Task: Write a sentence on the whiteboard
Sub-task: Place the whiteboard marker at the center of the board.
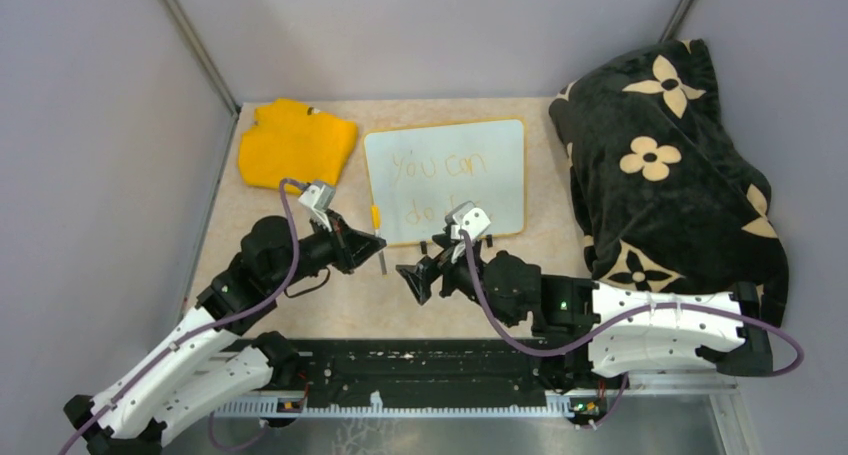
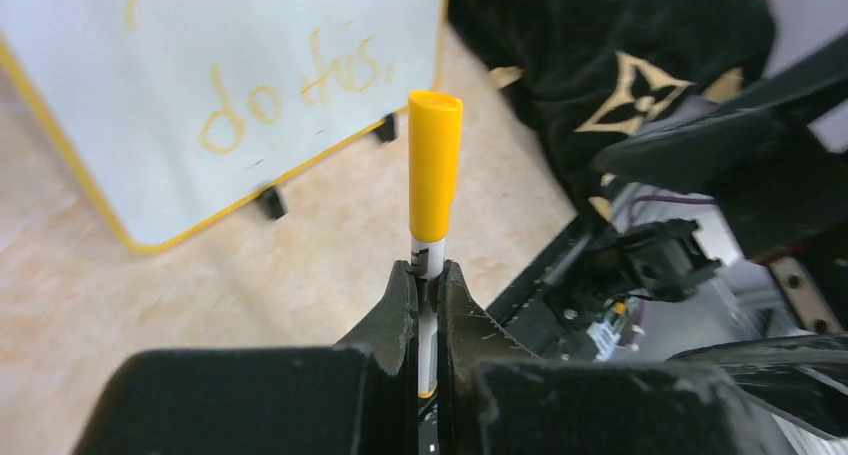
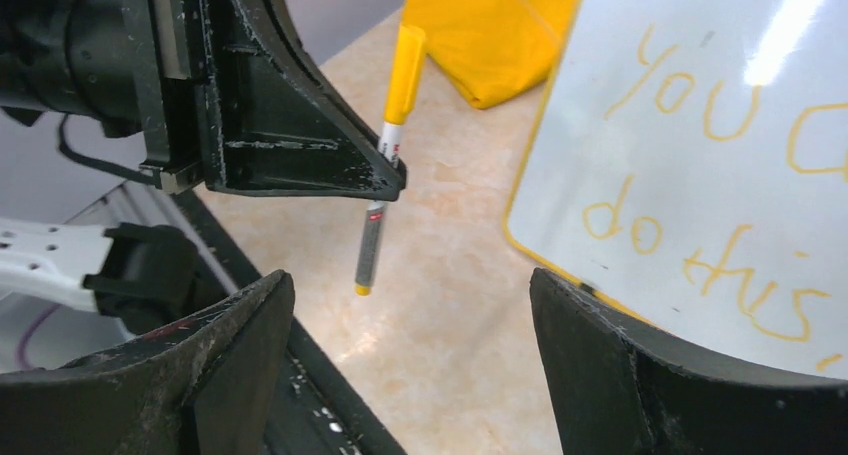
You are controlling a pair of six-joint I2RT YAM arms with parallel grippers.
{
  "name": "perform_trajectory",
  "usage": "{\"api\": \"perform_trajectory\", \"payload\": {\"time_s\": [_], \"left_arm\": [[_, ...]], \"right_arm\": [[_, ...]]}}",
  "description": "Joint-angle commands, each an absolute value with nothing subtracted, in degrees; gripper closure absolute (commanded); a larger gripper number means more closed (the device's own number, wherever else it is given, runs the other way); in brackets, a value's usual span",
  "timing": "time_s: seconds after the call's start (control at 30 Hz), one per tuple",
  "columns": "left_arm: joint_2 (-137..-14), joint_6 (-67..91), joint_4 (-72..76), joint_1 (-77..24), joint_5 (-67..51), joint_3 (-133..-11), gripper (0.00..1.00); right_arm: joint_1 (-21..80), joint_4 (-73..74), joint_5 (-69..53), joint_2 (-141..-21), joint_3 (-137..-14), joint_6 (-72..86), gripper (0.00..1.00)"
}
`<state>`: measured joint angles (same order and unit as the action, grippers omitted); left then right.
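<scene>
The whiteboard (image 1: 445, 180) lies flat at the back centre, and the sentence (image 1: 440, 185) on it reads "you can do this" in thin yellow-orange letters. My left gripper (image 1: 378, 245) is shut on a marker (image 1: 377, 225) with its yellow cap on, held level with the cap toward the back, just left of the board's near corner. In the left wrist view the marker (image 2: 434, 165) rises from the closed left gripper (image 2: 428, 280). My right gripper (image 1: 415, 275) is open and holds nothing, just right of the marker. From the right wrist the marker (image 3: 385, 175) hangs beyond the open right gripper (image 3: 410, 315), beside the whiteboard (image 3: 720, 125).
A yellow cloth (image 1: 295, 143) lies at the back left, next to the board. A black blanket with cream flowers (image 1: 665, 165) is heaped along the right side. Grey walls close the table at the left, back and right. The arms' black base rail (image 1: 430, 375) runs along the near edge.
</scene>
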<state>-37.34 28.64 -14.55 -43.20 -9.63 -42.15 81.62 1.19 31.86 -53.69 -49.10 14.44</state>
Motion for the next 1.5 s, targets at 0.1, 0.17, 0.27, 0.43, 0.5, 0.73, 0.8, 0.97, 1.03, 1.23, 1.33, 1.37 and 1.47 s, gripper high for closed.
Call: {"api": "perform_trajectory", "payload": {"time_s": [0.1, 0.17, 0.27, 0.43, 0.5, 0.73, 0.8, 0.97, 1.03, 1.23, 1.33, 1.37, 1.47], "left_arm": [[-42.1, 30.1, -26.5, -43.1, 4.9, -45.5, 1.00], [-44.0, 31.4, -28.8, -43.0, 8.0, -46.4, 1.00], [-46.9, 32.2, -31.1, -42.9, 10.5, -47.4, 1.00], [-50.2, 31.9, -31.8, -40.4, 12.3, -47.2, 1.00], [-52.3, 31.2, -31.8, -37.1, 10.1, -46.8, 1.00], [-60.9, 30.6, -33.4, -20.2, 0.4, -46.5, 1.00], [-61.7, 30.7, -32.7, -18.4, 1.6, -45.7, 1.00], [-68.0, 31.3, -29.6, -14.5, 0.9, -45.0, 1.00], [-71.9, 31.0, -28.2, -13.4, -2.0, -46.0, 1.00], [-84.0, 27.3, -29.0, -12.7, -7.1, -51.3, 1.00], [-89.4, 24.9, -29.2, -12.7, -8.0, -52.6, 1.00], [-90.5, 24.4, -29.2, -12.7, -8.1, -52.9, 1.00], [-92.7, 23.7, -28.9, -12.7, -8.4, -53.6, 1.00]], "right_arm": [[81.7, 4.1, 44.6, -52.8, -47.3, 15.0, 0.15], [81.7, 5.0, 45.9, -52.9, -46.6, 15.3, 0.15], [81.7, 7.6, 50.7, -53.5, -46.1, 16.7, 0.15], [81.7, 11.3, 58.0, -52.5, -44.7, 18.9, 0.15], [81.7, 12.9, 59.0, -51.6, -44.4, 20.2, 0.15], [81.7, 18.4, 60.5, -46.0, -44.3, 23.0, 0.17], [81.7, 19.6, 61.3, -43.9, -44.1, 23.8, 0.17], [81.7, 19.7, 62.9, -41.0, -43.4, 23.7, 0.18], [81.7, 19.4, 63.3, -40.9, -43.8, 23.1, 0.18], [81.7, 20.2, 62.2, -41.1, -44.7, 23.2, 0.19], [81.7, 21.1, 61.2, -41.6, -44.6, 24.4, 0.19], [81.7, 21.1, 61.0, -41.8, -44.5, 24.6, 0.19], [81.7, 20.9, 61.0, -42.6, -44.5, 24.6, 0.19]]}}
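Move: The left hand already holds the marker; the bare table spot it is taken to lies about 12 cm ahead, 12 cm left and 27 cm below. From that hand the whiteboard's near-left corner is 12 cm ahead and 2 cm left, its middle 28 cm ahead and 15 cm right. From the empty right hand the marker is some 4 cm ahead, 9 cm left, 5 cm below; the table spot is 16 cm ahead, 20 cm left, 31 cm below. Left hand, tipping down, lowers the marker some 25 cm and forward-left beside the board; open right retreats rightward. ##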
